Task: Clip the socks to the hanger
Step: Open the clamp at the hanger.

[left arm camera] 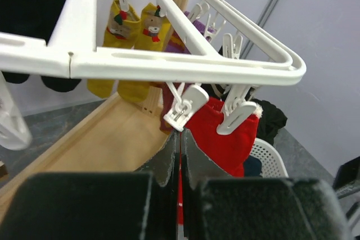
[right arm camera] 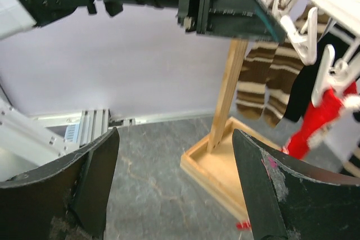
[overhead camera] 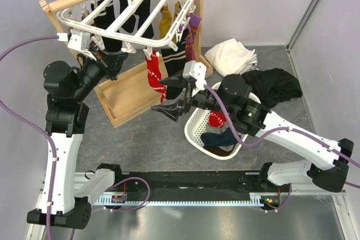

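Observation:
The white slatted hanger [overhead camera: 129,12] hangs from the wooden rail. One red sock [overhead camera: 152,74] hangs from a peg on its near edge; it also shows in the left wrist view [left arm camera: 225,133] and the right wrist view [right arm camera: 315,119]. My left gripper [overhead camera: 130,53] is shut, its tips [left arm camera: 181,139] touching the underside of a free clip peg [left arm camera: 183,108] beside the red sock. Only a thin red sliver shows in the gap between its fingers. My right gripper [overhead camera: 167,98] is open and empty [right arm camera: 175,133], just beside the red sock's lower end. I cannot make out the grey socks.
The wooden stand's tray base [overhead camera: 126,96] lies under the hanger. A white lattice basket [overhead camera: 197,127] at the right arm holds red and dark cloth. White cloth [overhead camera: 230,54] and black cloth [overhead camera: 278,85] lie behind it. Black [overhead camera: 112,15], yellow [overhead camera: 165,21], purple [overhead camera: 194,26] and striped [right arm camera: 264,82] socks hang clipped.

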Robot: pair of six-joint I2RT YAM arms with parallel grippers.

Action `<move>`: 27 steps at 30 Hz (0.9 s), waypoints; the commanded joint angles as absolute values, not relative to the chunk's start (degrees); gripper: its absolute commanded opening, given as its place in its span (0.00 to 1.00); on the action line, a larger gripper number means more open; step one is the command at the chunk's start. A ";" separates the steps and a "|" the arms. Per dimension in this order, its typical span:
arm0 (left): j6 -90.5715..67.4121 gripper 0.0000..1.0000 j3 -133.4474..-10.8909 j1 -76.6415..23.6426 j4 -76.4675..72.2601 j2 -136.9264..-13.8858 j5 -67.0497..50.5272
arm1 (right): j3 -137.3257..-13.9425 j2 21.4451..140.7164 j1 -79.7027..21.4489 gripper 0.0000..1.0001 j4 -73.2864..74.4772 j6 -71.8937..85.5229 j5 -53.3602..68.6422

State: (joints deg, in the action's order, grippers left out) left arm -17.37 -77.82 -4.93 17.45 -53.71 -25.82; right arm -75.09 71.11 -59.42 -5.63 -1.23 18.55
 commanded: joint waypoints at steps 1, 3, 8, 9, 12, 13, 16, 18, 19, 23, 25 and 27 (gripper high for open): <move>-23.28 0.02 -78.40 -5.89 17.40 -52.73 -25.14 | -79.80 75.05 -59.59 0.89 -15.01 -2.81 20.30; -24.95 0.02 -78.84 -5.89 18.01 -53.00 -24.79 | -80.85 77.60 -59.59 0.89 -16.60 -4.82 19.60; -26.63 0.02 -79.45 -6.06 18.28 -53.26 -23.91 | -85.42 83.83 -59.59 0.88 -19.33 -8.35 17.93; -26.80 0.02 -79.54 -6.06 18.37 -53.44 -23.56 | -86.13 84.63 -59.68 0.88 -19.42 -8.78 17.76; -27.33 0.02 -79.89 -6.15 18.55 -53.09 -22.07 | -89.02 87.79 -59.59 0.88 -19.69 -9.75 17.14; -27.33 0.02 -79.89 -6.15 18.81 -52.91 -21.54 | -89.38 89.02 -59.50 0.87 -19.77 -10.10 16.79; -25.41 0.06 -79.98 -6.15 19.77 -52.30 -18.64 | -90.61 91.31 -59.50 0.87 -19.60 -11.16 15.47; -24.44 0.11 -80.16 -6.15 20.39 -52.21 -17.24 | -91.31 92.19 -59.24 0.87 -19.08 -11.51 15.03; -23.82 0.17 -80.24 -6.15 20.56 -52.12 -16.97 | -91.49 92.89 -59.06 0.87 -18.99 -11.69 14.16; -22.85 0.35 -80.42 -6.15 20.65 -52.29 -16.35 | -91.49 93.52 -58.45 0.87 -18.81 -12.65 11.96; -22.24 0.45 -80.51 -6.15 20.65 -52.47 -15.73 | -91.14 93.52 -58.27 0.87 -18.81 -12.92 10.73; -21.71 0.52 -80.77 -6.15 20.48 -52.82 -14.69 | -90.88 93.43 -58.10 0.87 -18.81 -13.53 9.76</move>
State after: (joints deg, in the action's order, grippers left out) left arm -23.97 -78.32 -5.93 21.06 -52.77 -17.41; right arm -88.84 93.71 -58.59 -16.64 -11.64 12.53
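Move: Just above the left hand's shut fingertips, about 1 cm ahead and 1 cm to the right, hangs the empty clip. The clip holding the red sock is some 2 cm ahead and 6 cm right, the hanger's near-right corner 4 cm ahead and 11 cm right. From the open right hand the red sock's clip is roughly 14 cm ahead, 5 cm left and a little above; the black striped sock hangs 16 cm ahead, 1 cm right. Swinging in at first mostly left, then mainly forward, about 12 cm in all, the right hand brings its wide-open fingers around the red sock beneath its clip, rolling some 10 degrees. The left hand nearly stays at the hanger's front bar, rolls slightly, then opens about halfway beside the empty clip, coming free of it while edging left. ##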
